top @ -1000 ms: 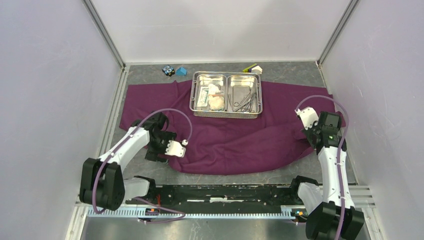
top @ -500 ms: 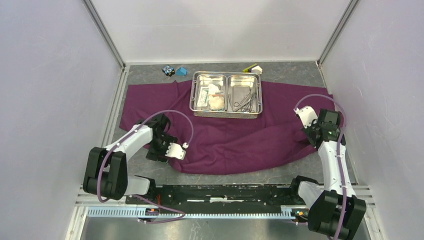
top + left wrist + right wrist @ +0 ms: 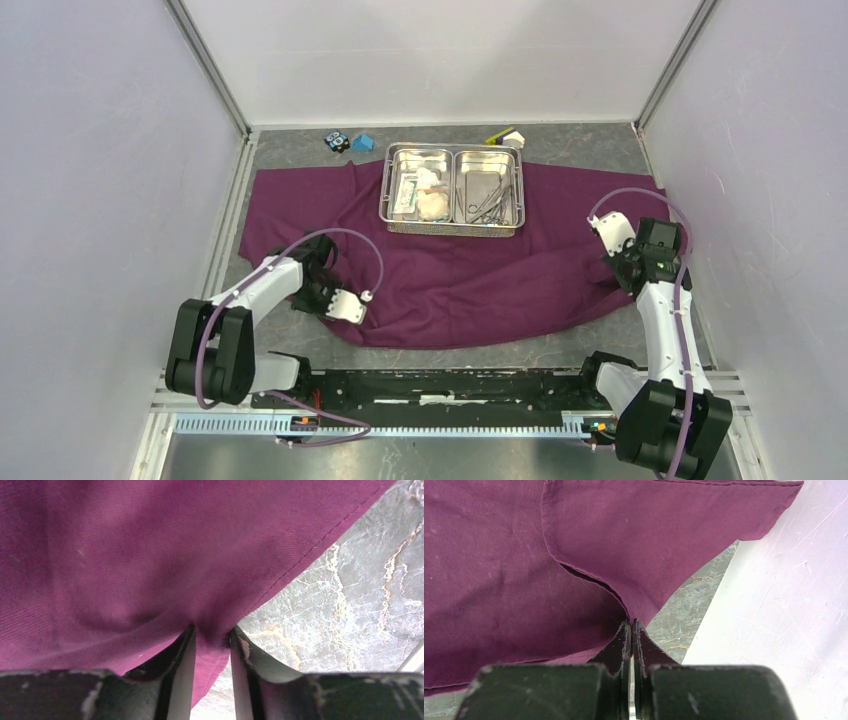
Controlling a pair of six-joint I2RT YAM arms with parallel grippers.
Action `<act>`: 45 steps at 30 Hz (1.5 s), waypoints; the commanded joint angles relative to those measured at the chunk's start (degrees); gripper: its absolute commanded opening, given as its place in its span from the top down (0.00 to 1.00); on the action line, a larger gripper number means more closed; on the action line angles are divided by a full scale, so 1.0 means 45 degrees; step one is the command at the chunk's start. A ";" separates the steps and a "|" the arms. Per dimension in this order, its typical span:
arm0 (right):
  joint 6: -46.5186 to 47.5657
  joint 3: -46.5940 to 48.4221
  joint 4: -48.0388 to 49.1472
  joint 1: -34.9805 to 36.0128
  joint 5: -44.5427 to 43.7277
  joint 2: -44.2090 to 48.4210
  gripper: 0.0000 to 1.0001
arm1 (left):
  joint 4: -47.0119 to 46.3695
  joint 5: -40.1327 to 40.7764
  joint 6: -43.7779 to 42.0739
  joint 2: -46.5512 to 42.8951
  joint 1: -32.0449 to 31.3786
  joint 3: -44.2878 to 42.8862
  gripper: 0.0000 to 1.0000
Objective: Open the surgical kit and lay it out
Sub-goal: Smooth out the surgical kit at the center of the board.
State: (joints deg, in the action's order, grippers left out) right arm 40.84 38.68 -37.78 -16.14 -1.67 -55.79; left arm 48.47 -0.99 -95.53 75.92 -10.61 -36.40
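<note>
The dark-purple cloth wrap (image 3: 460,275) lies spread on the table with the steel tray (image 3: 452,230) on its far half. In the tray sit white gauze wads (image 3: 432,203), a flat white packet (image 3: 405,192) and steel clamps (image 3: 490,200). My left gripper (image 3: 310,292) is low at the cloth's near-left edge. In the left wrist view its jaws (image 3: 212,632) stand a narrow gap apart with puckered cloth (image 3: 150,555) between them. My right gripper (image 3: 614,274) is at the cloth's right edge, shut (image 3: 631,621) on a corner fold of cloth (image 3: 634,545).
Small blue and black blocks (image 3: 348,141) and a yellow-and-white block (image 3: 505,135) sit at the table's far edge, behind the tray. White walls stand close on both sides; the right one (image 3: 774,605) is just beside my right gripper. Bare marbled tabletop (image 3: 350,580) borders the cloth.
The left jaws have narrowed from wide apart to a small gap around the cloth's edge, and that arm has settled lower. The right gripper stays shut on its fold and has barely moved.
</note>
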 commanded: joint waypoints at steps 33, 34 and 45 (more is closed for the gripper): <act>0.0035 0.2993 -0.2915 -0.0126 -0.0585 0.1821 1.00 | 0.6884 0.1226 -0.1505 -0.8053 0.0093 -0.1604 0.98; 0.0062 0.3123 -0.3072 -0.0112 -0.0703 0.1946 1.00 | 0.7246 0.1352 -0.1688 -0.8290 0.0093 -0.1789 0.98; 0.0495 0.3388 -0.4756 -0.0126 -0.1757 0.3514 1.00 | 0.9973 0.2035 -0.3887 -1.0807 0.0093 -0.2862 0.98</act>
State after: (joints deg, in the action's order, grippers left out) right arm 41.87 51.94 -55.79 -16.56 -6.90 -41.74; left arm 85.84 5.74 -105.80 30.04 -10.35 -46.89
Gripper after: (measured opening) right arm 0.013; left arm 0.043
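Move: The near-left hem of the surgical kit's purple cloth lies right between the left hand's part-open, downward-pointing fingertips, about level with them. From there the metal tray sits roughly 32 cm ahead and 31 cm to the right, and the table's front edge about 14 cm straight back. The right hand already holds the cloth's near-right edge in its fingertips; the tray is some 28 cm ahead, 39 cm left and 7 cm below it. The cloth's near-left hem is pinched as the left fingers close down on it, then lifted some 14 cm while being drawn about 8 cm back towards the front edge and a little left, fingertips tilting forward some 20 degrees. The right hand keeps its pinch on the other end, rises about 10 cm, and late on pulls back roughly 4 cm. ##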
